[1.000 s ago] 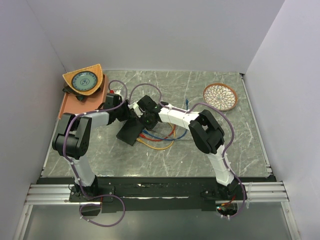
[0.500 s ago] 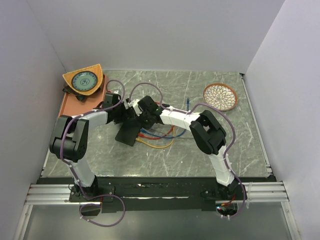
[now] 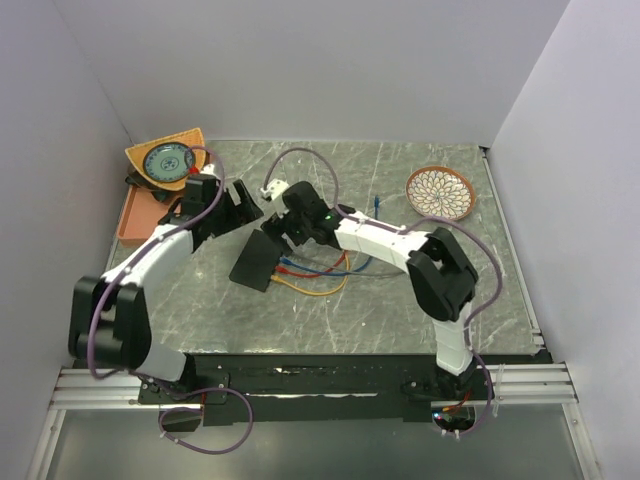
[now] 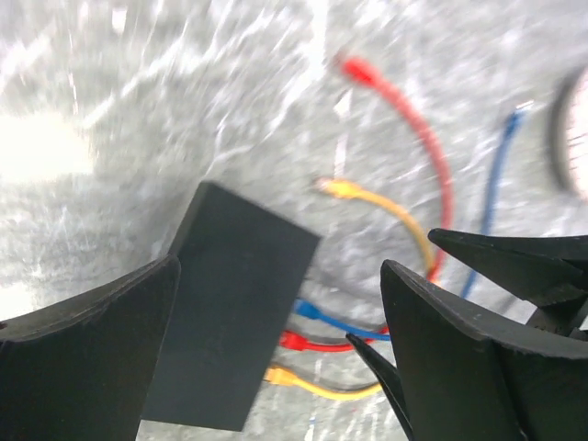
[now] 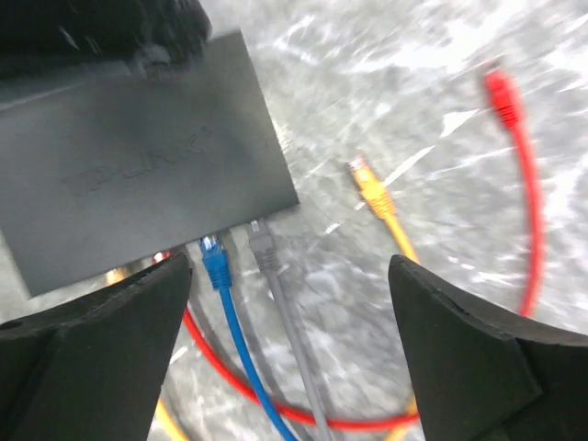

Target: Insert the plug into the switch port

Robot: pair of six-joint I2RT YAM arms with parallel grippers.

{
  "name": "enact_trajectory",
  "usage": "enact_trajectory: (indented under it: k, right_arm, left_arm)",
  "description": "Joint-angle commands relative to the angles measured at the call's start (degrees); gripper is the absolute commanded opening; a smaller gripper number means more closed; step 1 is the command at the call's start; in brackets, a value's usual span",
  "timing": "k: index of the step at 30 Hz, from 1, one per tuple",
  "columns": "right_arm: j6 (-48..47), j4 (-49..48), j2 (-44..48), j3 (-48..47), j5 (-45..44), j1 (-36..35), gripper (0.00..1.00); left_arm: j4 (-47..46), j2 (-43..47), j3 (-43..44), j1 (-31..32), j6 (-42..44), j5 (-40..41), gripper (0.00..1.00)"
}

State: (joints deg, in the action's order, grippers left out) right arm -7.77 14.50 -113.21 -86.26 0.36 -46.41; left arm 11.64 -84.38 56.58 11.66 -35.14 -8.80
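Observation:
The flat matte-black switch box (image 3: pixel 257 260) lies on the marble table, clear of both grippers. Its row of switch ports is along the side facing right, where blue (image 5: pixel 214 262), grey (image 5: pixel 265 248), red (image 4: pixel 292 341) and yellow (image 4: pixel 276 374) plugs sit against it. The grey plug's head meets the box's edge. My left gripper (image 3: pixel 238 205) hangs open above the box (image 4: pixel 230 340), nothing between its fingers. My right gripper (image 3: pixel 284 225) is open too, above the plugged cables, with the box (image 5: pixel 138 184) beyond it.
Loose cable ends lie right of the box: red (image 5: pixel 499 92), yellow (image 5: pixel 367 184), blue (image 3: pixel 375 205). An orange tray (image 3: pixel 133 215) and an orange basket with a round plate (image 3: pixel 168 160) stand at the far left. A patterned bowl (image 3: pixel 440 192) sits far right.
Both grippers have opened and drawn back from the box toward the far side. The left arm's elbow swung out to the left. The box now lies uncovered.

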Motion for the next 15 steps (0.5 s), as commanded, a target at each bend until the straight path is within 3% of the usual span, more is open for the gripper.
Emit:
enact_trajectory:
  k: [1, 7, 15]
  right_arm:
    - [1.44, -0.88, 9.13, 1.18, -2.64, -0.34, 0.99]
    - [3.37, 0.88, 17.57, 4.16, -2.03, -0.34, 0.99]
    - [7.68, 0.61, 33.92, 15.67, -0.62, -0.43, 0.99]
  left_arm:
    - [-2.32, 7.89, -0.59, -0.06, 0.59, 1.51, 0.96]
    - [-5.04, 16.42, -3.22, 0.03, 1.65, 0.54, 0.96]
    - [-8.13, 26.19, -7.62, 0.03, -0.81, 0.8, 0.96]
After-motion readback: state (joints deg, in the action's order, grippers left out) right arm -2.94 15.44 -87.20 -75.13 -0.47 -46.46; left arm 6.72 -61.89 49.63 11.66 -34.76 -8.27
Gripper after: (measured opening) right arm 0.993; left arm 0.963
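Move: About 4 cm back from the empty right hand and 5 cm to its left lies the black switch, some 8 cm lower. Its grey plug is 2 cm back and 1 cm right of that hand; the yellow cable's loose end lies 3 cm ahead and 2 cm right, both at table height. From the left hand the switch sits roughly 4 cm back, 3 cm right and 10 cm down, with the grey plug 2 cm back and 10 cm right. Rising clear of the switch, both empty hands back off with fingers staying wide open. The right climbs about 13 cm, drawing some 5 cm back and 5 cm to its right, while the left lifts roughly 11 cm and comes back about 4 cm; both tip their fingertips upward, the left by some 20 degrees. Neither touches anything. ##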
